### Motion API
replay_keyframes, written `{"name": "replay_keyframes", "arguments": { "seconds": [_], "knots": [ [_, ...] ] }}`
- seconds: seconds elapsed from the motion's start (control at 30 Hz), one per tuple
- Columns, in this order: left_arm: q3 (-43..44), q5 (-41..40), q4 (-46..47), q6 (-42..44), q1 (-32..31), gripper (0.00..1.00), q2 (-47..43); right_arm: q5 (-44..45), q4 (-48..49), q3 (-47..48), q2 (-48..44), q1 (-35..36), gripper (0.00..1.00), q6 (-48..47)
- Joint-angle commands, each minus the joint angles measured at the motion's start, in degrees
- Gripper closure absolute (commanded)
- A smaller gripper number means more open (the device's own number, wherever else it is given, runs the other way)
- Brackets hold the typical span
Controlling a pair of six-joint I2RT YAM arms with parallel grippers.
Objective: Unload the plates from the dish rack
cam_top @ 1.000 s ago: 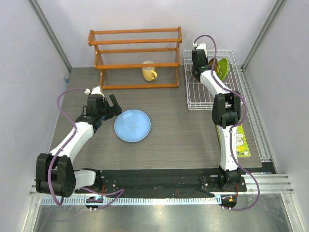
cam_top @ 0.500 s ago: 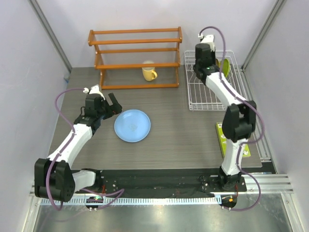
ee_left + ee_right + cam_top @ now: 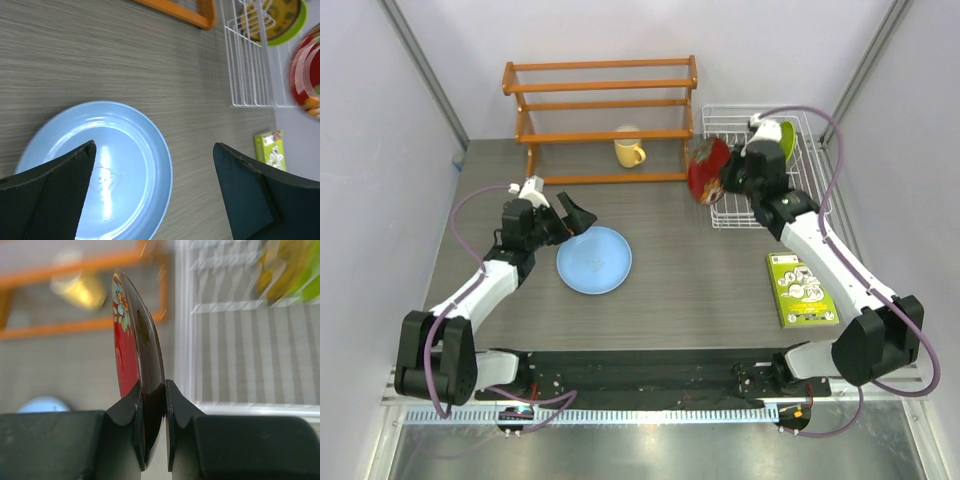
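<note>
My right gripper [image 3: 724, 178] [image 3: 152, 390] is shut on the lower rim of the dark red plate [image 3: 705, 170] [image 3: 129, 335]. It holds the plate on edge above the front left corner of the white dish rack [image 3: 735, 224] [image 3: 240, 360]. Two plates still stand at the back of the rack: a lime green one [image 3: 787, 140] [image 3: 295, 25] and a yellow-brown one [image 3: 272, 15]. The light blue plate [image 3: 594, 260] [image 3: 105, 165] lies flat on the table. My left gripper [image 3: 576, 216] [image 3: 154, 146] hangs open over that plate's left edge and holds nothing.
An orange slatted shelf [image 3: 600, 100] stands at the back of the table, with a yellow mug [image 3: 629, 151] inside it. A green booklet [image 3: 802, 290] [image 3: 270, 147] lies on the table near the right edge, in front of the rack.
The right arm has lifted the dark red plate out of the rack and swung it left and nearer. The left gripper has shifted slightly right, to the blue plate's edge.
</note>
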Motion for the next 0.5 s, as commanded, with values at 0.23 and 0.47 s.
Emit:
{"name": "replay_keyframes", "arguments": {
  "seconds": [0.23, 0.47],
  "knots": [
    [-3.71, 9.55, 23.76, -8.38, -4.39, 0.01, 6.76, -28.84, 21.0, -20.42, -5.23, 6.81, 0.95, 24.34],
    [-5.39, 9.37, 27.72, -10.06, -6.76, 0.01, 9.05, -31.84, 29.36, -22.01, -0.31, 11.12, 0.95, 28.92]
  ]
}}
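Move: The red plate, already pinched by its rim in the right fingers, has its middle about 37 cm right of the open left gripper, 10 ahead and 10 above. The right hand is taking it to that gripper, some 42 cm left, 6 back and 13 lower. From the right hand, the blue plate lies about 39 cm left, 14 back and 26 below, and the dish rack's middle 14 right, 15 ahead and 20 below. The right arm swings the red plate away from the dish rack towards the left gripper, about 14 cm left, 11 down and 10 back, the sinking over before the end; it keeps its pinch on the rim while the wrist rolls left side up, tips down and turns counter-clockwise, some 40 degrees in all. The left hand, fingers still wide open and level above the blue plate, comes about 6 cm right to meet the plate, easing off as it goes and turning clockwise and rolling slightly left side down. ##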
